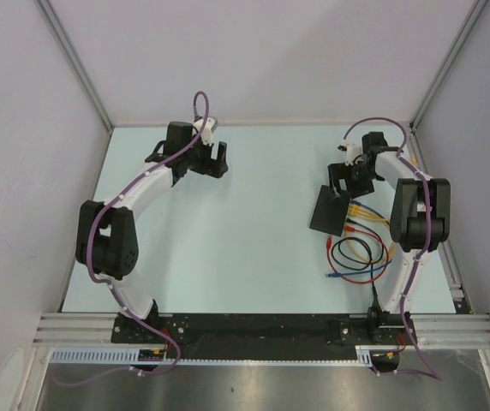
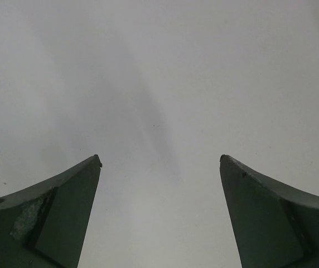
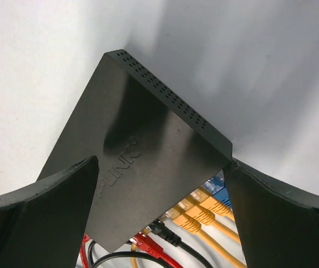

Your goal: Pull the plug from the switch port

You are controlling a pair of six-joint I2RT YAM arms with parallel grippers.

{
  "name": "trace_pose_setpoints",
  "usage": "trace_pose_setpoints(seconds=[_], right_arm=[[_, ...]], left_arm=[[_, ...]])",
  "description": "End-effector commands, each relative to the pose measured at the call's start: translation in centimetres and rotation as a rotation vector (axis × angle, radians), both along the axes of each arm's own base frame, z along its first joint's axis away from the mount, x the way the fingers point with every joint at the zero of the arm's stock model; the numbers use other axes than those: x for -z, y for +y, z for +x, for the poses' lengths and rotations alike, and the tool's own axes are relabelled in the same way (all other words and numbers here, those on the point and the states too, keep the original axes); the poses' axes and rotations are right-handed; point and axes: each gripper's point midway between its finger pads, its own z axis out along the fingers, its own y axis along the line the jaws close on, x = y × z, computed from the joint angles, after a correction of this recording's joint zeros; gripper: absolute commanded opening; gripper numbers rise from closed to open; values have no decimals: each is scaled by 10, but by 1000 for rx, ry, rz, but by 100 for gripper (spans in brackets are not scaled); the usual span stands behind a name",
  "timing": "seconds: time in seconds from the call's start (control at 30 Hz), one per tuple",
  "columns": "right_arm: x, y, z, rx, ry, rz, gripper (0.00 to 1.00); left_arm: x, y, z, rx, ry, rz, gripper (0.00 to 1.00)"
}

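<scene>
The switch (image 3: 137, 151), a flat matte-black box, lies on the pale table at the right (image 1: 331, 211). Along its right edge several plugs sit in its ports: yellow plugs (image 3: 196, 215), a blue one (image 3: 218, 190), a black one (image 3: 165, 231) and a red one (image 3: 148, 248). My right gripper (image 3: 162, 162) is open just above the switch, its jaws spread about as wide as the box; the right fingertip (image 3: 237, 173) is at the switch's corner. From above, the right gripper (image 1: 345, 175) hangs at the switch's far end. My left gripper (image 2: 160, 159) is open over bare table at the far left (image 1: 215, 163).
Loose loops of yellow, blue, black and red cable (image 1: 356, 257) lie between the switch and the right arm's base. Pale walls enclose the table on three sides, with the right wall close behind the right arm.
</scene>
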Motion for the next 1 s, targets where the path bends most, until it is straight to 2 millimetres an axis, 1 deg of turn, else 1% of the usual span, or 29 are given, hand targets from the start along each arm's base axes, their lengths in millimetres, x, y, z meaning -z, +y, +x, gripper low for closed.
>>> trace_pose_setpoints(seconds=[0.0, 0.03, 0.13, 0.17, 0.33, 0.43, 0.47, 0.5, 0.53, 0.57, 0.6, 0.67, 0.7, 0.73, 0.77, 0.8, 0.83, 0.87, 0.9, 0.93, 0.97], right_arm=[[-5, 27, -9, -59, 9, 30, 97], [-5, 33, -11, -73, 13, 36, 97], [-5, 42, -13, -87, 15, 38, 97], [-5, 44, -14, -88, 18, 38, 97], [-5, 47, -11, -89, 5, 27, 100], [-14, 44, -3, -76, -26, 22, 100], [-20, 45, -1, -83, -37, 31, 100], [-31, 43, 4, -83, -64, 43, 100], [-38, 44, 1, -105, -71, 54, 100], [-43, 43, 1, -114, -80, 52, 100], [-53, 40, -1, -121, -95, 46, 100], [-59, 31, -4, -162, -122, -7, 100], [-62, 26, -9, -173, -122, -37, 100], [-65, 17, -13, -174, -129, -81, 100], [-65, 13, -18, -213, -132, -104, 100], [-64, 9, -27, -235, -109, -114, 99], [-62, 1, -36, -241, -101, -136, 97], [-63, -5, -39, -279, -111, -155, 90], [-62, -9, -49, -302, -94, -148, 84], [-64, -18, -54, -310, -99, -128, 76], [-66, -24, -59, -317, -104, -133, 64]], left_arm=[[-17, -3, 4, 13, -45, -21, 94], [-15, -3, 3, 15, -35, -20, 93], [-13, -2, 3, 13, -28, -17, 93], [-9, -2, 2, 12, -21, -14, 93], [-8, -2, -2, 23, -25, -12, 93], [-9, -4, -6, 51, -29, -15, 93], [-10, -5, -8, 61, -28, -19, 93], [-11, -7, -10, 70, -27, -27, 93], [-12, -10, -13, 91, -18, -41, 93], [-15, -13, -15, 106, -16, -54, 93], [-13, -15, -20, 115, 9, -64, 93], [-14, -23, -26, 144, 34, -96, 92], [-14, -25, -29, 132, 52, -118, 92], [-17, -27, -30, 131, 53, -132, 92], [-15, -32, -37, 144, 76, -166, 92], [-14, -39, -42, 164, 87, -186, 92], [-12, -45, -47, 186, 93, -189, 91], [-8, -51, -54, 216, 105, -184, 91], [-3, -63, -60, 272, 99, -150, 91], [2, -65, -66, 285, 126, -123, 91], [-6, -69, -63, 292, 114, -111, 91]])
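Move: The switch's middle lies some 5 cm back and 3 cm left of the right hand point, only slightly below, with its far right corner up against the outer, right-hand finger. Along its right side sit the plugs: the blue one about 3 cm back and 3 cm right of the right hand, the near red one roughly 11 cm back and 2 cm right. From the left hand the switch is about 30 cm right, 9 cm back and 13 cm lower. Leftward and low, the right hand sweeps about 4 cm with open fingers, its outer finger pushing the switch's far right corner. It pauses, then comes free, rising some 6 cm while drawing back and right over the row of plugs, turning counter-clockwise and starting to close. Late on, the left hand, still open, eases back and right about 5 cm in all, towards the switch. ##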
